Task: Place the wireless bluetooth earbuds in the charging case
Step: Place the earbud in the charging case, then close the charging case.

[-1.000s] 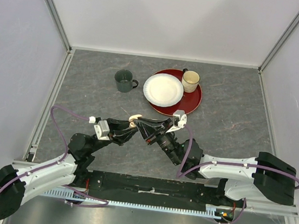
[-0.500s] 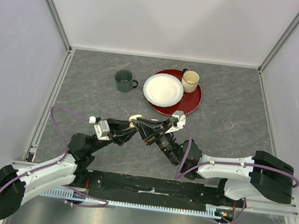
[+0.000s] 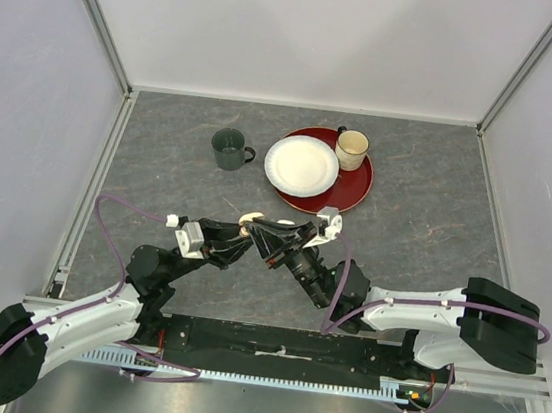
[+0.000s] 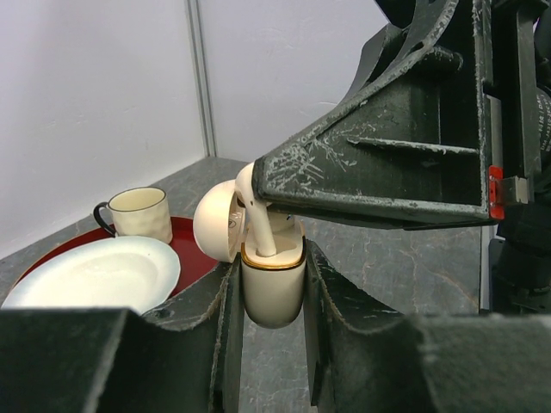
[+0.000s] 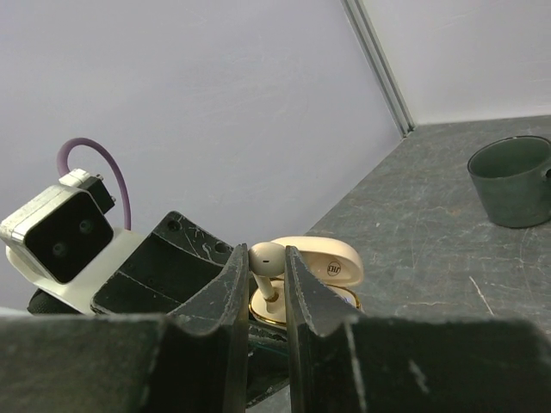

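A cream charging case [image 4: 272, 292] with a gold rim is held above the table, its lid [image 5: 327, 258] swung open. My left gripper [image 4: 271, 258] is shut on the case's body. A pale earbud [image 5: 268, 257] stands with its stem down in the case's socket, and my right gripper [image 5: 266, 255] is shut on its head. In the top view the two grippers meet tip to tip at the case [image 3: 251, 219], left gripper [image 3: 241, 234] and right gripper [image 3: 259, 228]. A small white thing, likely the other earbud, lies on the table just in front of the red tray.
A dark green mug [image 3: 229, 147] stands at the back left. A red tray [image 3: 351, 190] at the back holds a white plate [image 3: 301, 164] and a cream mug [image 3: 351, 149]. Walls close in the table on three sides.
The right arm's body has crept slightly left. Both grippers keep their grips at the same spot.
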Robot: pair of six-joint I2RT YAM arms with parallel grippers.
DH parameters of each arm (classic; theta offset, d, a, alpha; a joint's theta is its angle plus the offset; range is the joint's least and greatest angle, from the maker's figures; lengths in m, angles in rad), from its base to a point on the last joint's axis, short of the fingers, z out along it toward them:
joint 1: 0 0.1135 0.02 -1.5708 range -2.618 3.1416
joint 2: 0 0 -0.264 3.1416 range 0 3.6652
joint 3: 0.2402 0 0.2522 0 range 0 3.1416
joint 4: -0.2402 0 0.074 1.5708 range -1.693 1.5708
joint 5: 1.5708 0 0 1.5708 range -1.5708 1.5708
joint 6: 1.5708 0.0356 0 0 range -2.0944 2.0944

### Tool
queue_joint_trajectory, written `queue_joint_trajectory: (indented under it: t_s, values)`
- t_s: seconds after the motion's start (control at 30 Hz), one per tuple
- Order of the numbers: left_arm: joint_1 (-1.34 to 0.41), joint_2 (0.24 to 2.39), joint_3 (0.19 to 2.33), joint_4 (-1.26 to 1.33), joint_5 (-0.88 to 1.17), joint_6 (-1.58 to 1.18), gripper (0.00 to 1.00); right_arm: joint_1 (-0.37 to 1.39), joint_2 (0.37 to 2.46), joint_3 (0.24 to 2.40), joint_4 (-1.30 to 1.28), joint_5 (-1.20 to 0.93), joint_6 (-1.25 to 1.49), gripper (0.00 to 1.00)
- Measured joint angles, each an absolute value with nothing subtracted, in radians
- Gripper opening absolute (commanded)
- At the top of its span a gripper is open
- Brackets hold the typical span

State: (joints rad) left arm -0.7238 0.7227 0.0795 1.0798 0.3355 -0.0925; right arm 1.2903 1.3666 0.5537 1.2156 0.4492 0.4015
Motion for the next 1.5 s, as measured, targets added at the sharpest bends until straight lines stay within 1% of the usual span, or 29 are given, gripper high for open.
queue_joint_trajectory:
  t_s: [0.5,0.73,0.77,0.83,0.87,0.93,1.03,1.07,1.13,1.17,1.23,1.27,1.5]
  values:
    - [-0.723,0.719,0.080,1.058,0.329,-0.093,0.02,1.323,1.390,0.554,1.234,0.508,0.334,0.00]
    - [-0.724,0.714,0.080,1.056,0.315,-0.093,0.02,1.333,1.371,0.554,1.190,0.514,0.305,0.00]
    - [-0.724,0.714,0.080,1.056,0.315,-0.093,0.02,1.335,1.368,0.554,1.184,0.514,0.302,0.01]
    - [-0.724,0.714,0.080,1.056,0.315,-0.093,0.02,1.336,1.364,0.554,1.176,0.515,0.298,0.05]
    - [-0.724,0.714,0.080,1.056,0.315,-0.093,0.02,1.337,1.362,0.554,1.171,0.516,0.297,0.09]
    - [-0.724,0.714,0.080,1.055,0.315,-0.093,0.02,1.338,1.358,0.555,1.163,0.518,0.294,0.10]
    - [-0.724,0.714,0.080,1.054,0.315,-0.093,0.02,1.338,1.353,0.558,1.148,0.518,0.293,0.19]
    - [-0.724,0.714,0.080,1.054,0.315,-0.093,0.02,1.338,1.351,0.558,1.144,0.518,0.292,0.23]
    - [-0.724,0.713,0.080,1.053,0.316,-0.093,0.02,1.340,1.347,0.559,1.136,0.519,0.291,0.28]
    - [-0.724,0.712,0.080,1.053,0.316,-0.093,0.02,1.340,1.344,0.560,1.131,0.519,0.290,0.34]
    - [-0.724,0.712,0.080,1.053,0.315,-0.093,0.02,1.343,1.336,0.563,1.117,0.520,0.286,0.39]
    - [-0.724,0.712,0.080,1.053,0.313,-0.093,0.02,1.345,1.332,0.564,1.108,0.519,0.284,0.43]
    - [-0.724,0.708,0.082,1.058,0.311,-0.093,0.02,1.357,1.316,0.595,1.051,0.512,0.263,0.55]
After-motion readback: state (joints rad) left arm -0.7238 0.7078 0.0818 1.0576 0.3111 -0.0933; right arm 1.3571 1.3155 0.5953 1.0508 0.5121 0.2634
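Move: Straight below the right fingers, only about 2 cm down, sits the open charging case; the earbud they hold already has its stem in the well. The case is gripped between the left fingers, right at that hand's point. From the right hand, a second white case lies on the table some 14 cm ahead, 7 cm right and 20 cm lower; the white plate is roughly 31 cm ahead and 9 cm right. Sinking a little over 1 cm, the right hand takes the pinched earbud down into the case's well while rolling its left side down, nearly 10 degrees by the end. Then its fingers open to about twice their gap, letting go of the earbud as the hand eases back and up by just under 1 cm each. The left hand keeps its hold on the case and stays put. ##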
